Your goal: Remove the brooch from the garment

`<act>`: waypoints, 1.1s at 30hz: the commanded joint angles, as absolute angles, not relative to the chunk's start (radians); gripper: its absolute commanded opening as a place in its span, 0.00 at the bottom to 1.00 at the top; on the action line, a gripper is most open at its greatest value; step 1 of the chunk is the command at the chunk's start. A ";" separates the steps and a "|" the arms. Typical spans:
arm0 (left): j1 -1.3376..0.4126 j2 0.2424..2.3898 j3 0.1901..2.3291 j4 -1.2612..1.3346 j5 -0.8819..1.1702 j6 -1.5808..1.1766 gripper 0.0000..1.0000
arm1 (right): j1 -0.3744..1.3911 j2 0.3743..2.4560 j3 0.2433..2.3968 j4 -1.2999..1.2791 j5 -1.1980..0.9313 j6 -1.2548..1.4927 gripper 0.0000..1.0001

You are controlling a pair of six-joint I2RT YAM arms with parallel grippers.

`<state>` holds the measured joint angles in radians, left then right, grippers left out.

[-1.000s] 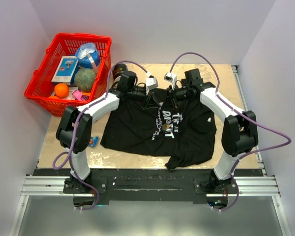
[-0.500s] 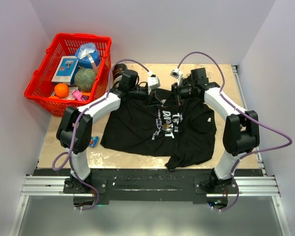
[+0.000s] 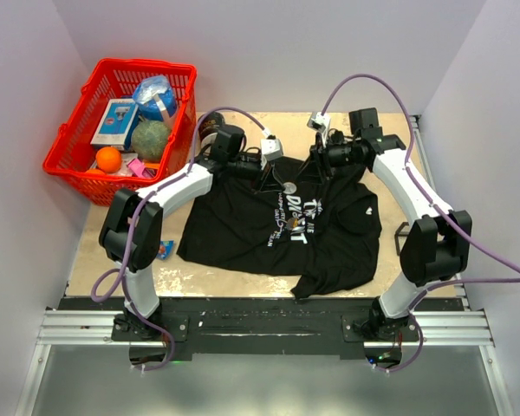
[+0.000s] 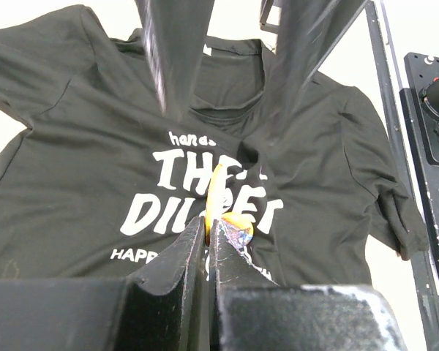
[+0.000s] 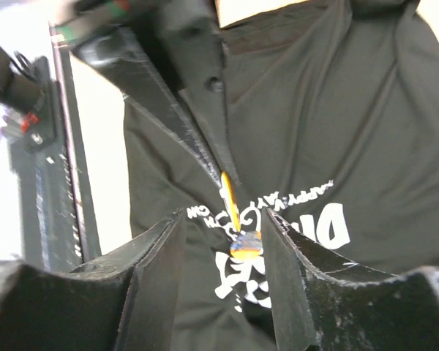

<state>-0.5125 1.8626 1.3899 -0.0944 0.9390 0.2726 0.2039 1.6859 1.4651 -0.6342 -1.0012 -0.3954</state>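
The black T-shirt [image 3: 243, 225] with white lettering lies flat on the table. My left gripper [image 3: 273, 176] hovers over its chest and is shut on the brooch [image 4: 216, 194], a thin yellow piece seen edge-on. A round orange and blue disc [image 4: 238, 225] shows just below it over the lettering; I cannot tell whether the two are joined. In the right wrist view the yellow piece [image 5: 229, 194] and the disc [image 5: 246, 245] lie between my right gripper's open jaws [image 5: 223, 219]. My right gripper [image 3: 316, 163] is open and empty, above the shirt's collar area.
A red basket [image 3: 78, 130] holding a ball, a box and a bag stands at the far left. A small blue packet [image 3: 164, 250] lies on the table left of the shirt. Walls close in on both sides.
My right gripper has drawn back to the right, away from the left gripper. The left gripper has stayed nearly in place, and the small disc now shows beside its tips.
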 commanded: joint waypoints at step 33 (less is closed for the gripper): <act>-0.503 1.845 1.401 -0.042 0.963 0.196 0.09 | 0.279 1.715 1.537 -0.801 -0.859 -0.670 0.00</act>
<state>-0.5117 1.8626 1.3899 -0.0910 0.9848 0.2348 0.2768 1.7329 1.5055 -0.7963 -0.8993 -0.6453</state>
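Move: The brooch, a disc seen edge-on, sticks out of the shut left fingertips, about 1 cm to the right of and 1 cm below that hand. From the open right hand it lies some 3 cm left, 1 cm back and 4 cm down, with the left fingertips about 4 cm left, 1 cm back and 3 cm down. A round badge on the shirt lies almost under the brooch, 2 cm left, 2 cm back and about 20 cm below the right hand. Bring the open right gripper back and slightly up, then down about 4 cm beside the brooch. Ease it roughly 1.5 cm left so that its tips straddle the disc's edge, and shut them to pinch the brooch opposite the left fingers. Keep the left grip closed on the brooch, letting that hand drift back only about 1 cm. ##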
